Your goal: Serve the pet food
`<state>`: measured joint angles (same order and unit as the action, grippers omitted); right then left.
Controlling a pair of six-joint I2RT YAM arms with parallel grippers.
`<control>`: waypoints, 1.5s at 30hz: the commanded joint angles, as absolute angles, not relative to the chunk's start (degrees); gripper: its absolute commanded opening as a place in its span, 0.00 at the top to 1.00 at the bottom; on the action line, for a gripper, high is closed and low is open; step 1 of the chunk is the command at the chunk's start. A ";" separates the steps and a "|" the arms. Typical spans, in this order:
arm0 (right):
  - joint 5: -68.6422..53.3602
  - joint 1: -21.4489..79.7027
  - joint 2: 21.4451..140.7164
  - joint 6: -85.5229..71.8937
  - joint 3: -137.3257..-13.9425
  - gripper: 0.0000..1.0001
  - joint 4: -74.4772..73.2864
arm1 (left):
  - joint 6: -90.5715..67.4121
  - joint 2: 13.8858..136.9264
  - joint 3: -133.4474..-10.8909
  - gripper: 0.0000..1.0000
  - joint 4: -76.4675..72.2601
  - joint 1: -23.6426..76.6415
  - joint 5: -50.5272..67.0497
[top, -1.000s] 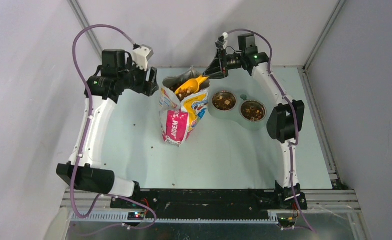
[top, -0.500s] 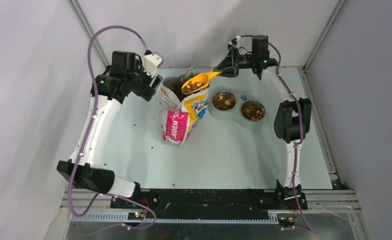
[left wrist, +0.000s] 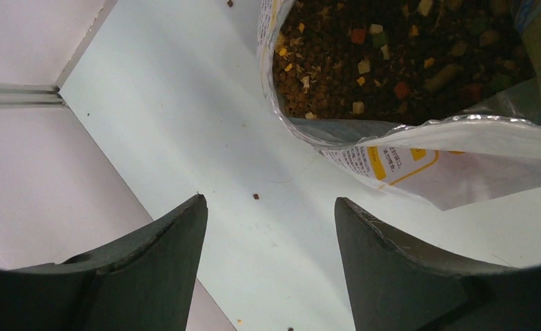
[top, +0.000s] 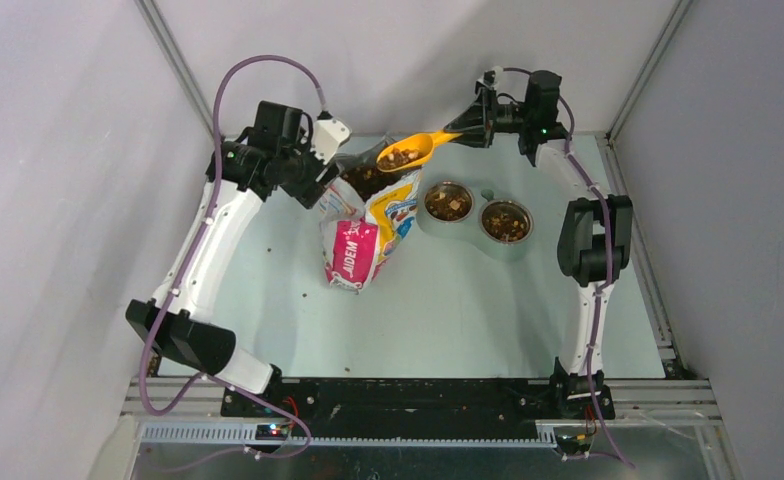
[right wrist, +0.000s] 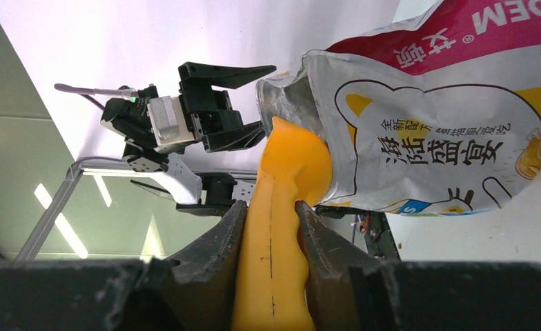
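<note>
The pet food [left wrist: 392,55], dark-brown kibble with tan bits, fills the open cartoon-cat bag [top: 363,225] standing mid-table. More pet food [top: 400,156] lies in the bowl of a yellow scoop [top: 413,150] held level above the bag's mouth. My right gripper [top: 465,131] is shut on the scoop's handle [right wrist: 273,262]. My left gripper [left wrist: 268,207] is open, nothing between its fingers, hovering just left of the bag's rim [left wrist: 302,131]. A double pet bowl [top: 476,222] to the right of the bag holds kibble in both cups.
Stray kibble pellets [left wrist: 256,196] dot the table around the bag. The back wall stands close behind both grippers, and the enclosure's frame rails [top: 633,95] run along the table's sides.
My right gripper lifted the loaded scoop out of the bag and drew it up and to the right. My left gripper turned and dipped slightly beside the bag's rim, still open.
</note>
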<state>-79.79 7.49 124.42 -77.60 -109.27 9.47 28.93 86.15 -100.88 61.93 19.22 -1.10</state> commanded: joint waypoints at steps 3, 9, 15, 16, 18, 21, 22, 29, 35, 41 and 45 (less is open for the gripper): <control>-81.47 4.50 119.93 -79.25 -107.57 1.00 15.37 | 28.66 85.34 -103.77 0.25 60.88 19.25 -0.44; -82.02 2.29 117.26 -77.86 -106.14 1.00 13.50 | 27.74 84.28 -103.17 0.25 58.55 19.25 -0.44; -82.29 -1.77 114.75 -79.51 -99.35 1.00 17.63 | 27.58 84.45 -103.87 0.25 58.30 19.34 1.58; -82.45 -2.38 114.41 -79.66 -98.45 1.00 18.26 | 27.55 84.72 -104.19 0.25 58.26 19.34 1.89; -82.49 -4.05 113.35 -79.65 -96.01 1.00 18.74 | 27.32 84.86 -104.80 0.25 57.97 19.34 2.26; -82.54 -6.60 111.51 -79.63 -91.97 1.00 19.72 | 26.49 84.57 -104.70 0.25 57.13 19.65 3.09; -82.36 -7.63 110.67 -79.85 -89.68 1.00 21.79 | 26.40 84.43 -104.40 0.26 57.00 19.76 3.17; -82.31 -12.30 107.22 -80.58 -78.65 1.00 27.59 | 25.39 84.57 -105.41 0.25 56.29 20.65 4.88; -82.49 -17.91 106.77 -75.88 -74.45 1.00 23.34 | 24.30 84.72 -106.97 0.25 56.07 20.65 6.24; -82.06 -22.67 106.39 -56.11 -74.05 1.00 2.08 | 24.04 84.24 -107.66 0.25 55.68 20.65 6.47; -81.19 -24.69 105.76 -46.64 -72.73 1.00 -6.28 | 23.94 83.61 -107.89 0.25 55.72 21.62 6.47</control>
<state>-81.06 -23.44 109.67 -59.88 -73.78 5.80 25.26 86.08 -105.47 57.49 20.53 5.19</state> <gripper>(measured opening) 0.304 0.746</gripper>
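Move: My right hand holds the yellow scoop, loaded with pet food, its head over the bag's right rim. The right bowl lies about 12 cm to that hand's right, 4 cm back and 28 cm below it. The left bowl is almost straight below the hand, about 2 cm farther out. The food bag's middle is some 19 cm left, 6 cm back and 18 cm down. From my left hand, the right bowl is about 40 cm right, 7 cm ahead and 26 cm below. I keep my grip on the scoop handle and carry the load to the right, away from the bag and across over the bowls, about 23 cm. The first stretch is nearly level; after that I sink some 9 cm while turning the hand about 30 degrees clockwise, so that the scoop head comes over the right bowl. My open left hand rises about 4 cm and drifts 3 to 4 cm right beside the bag. ##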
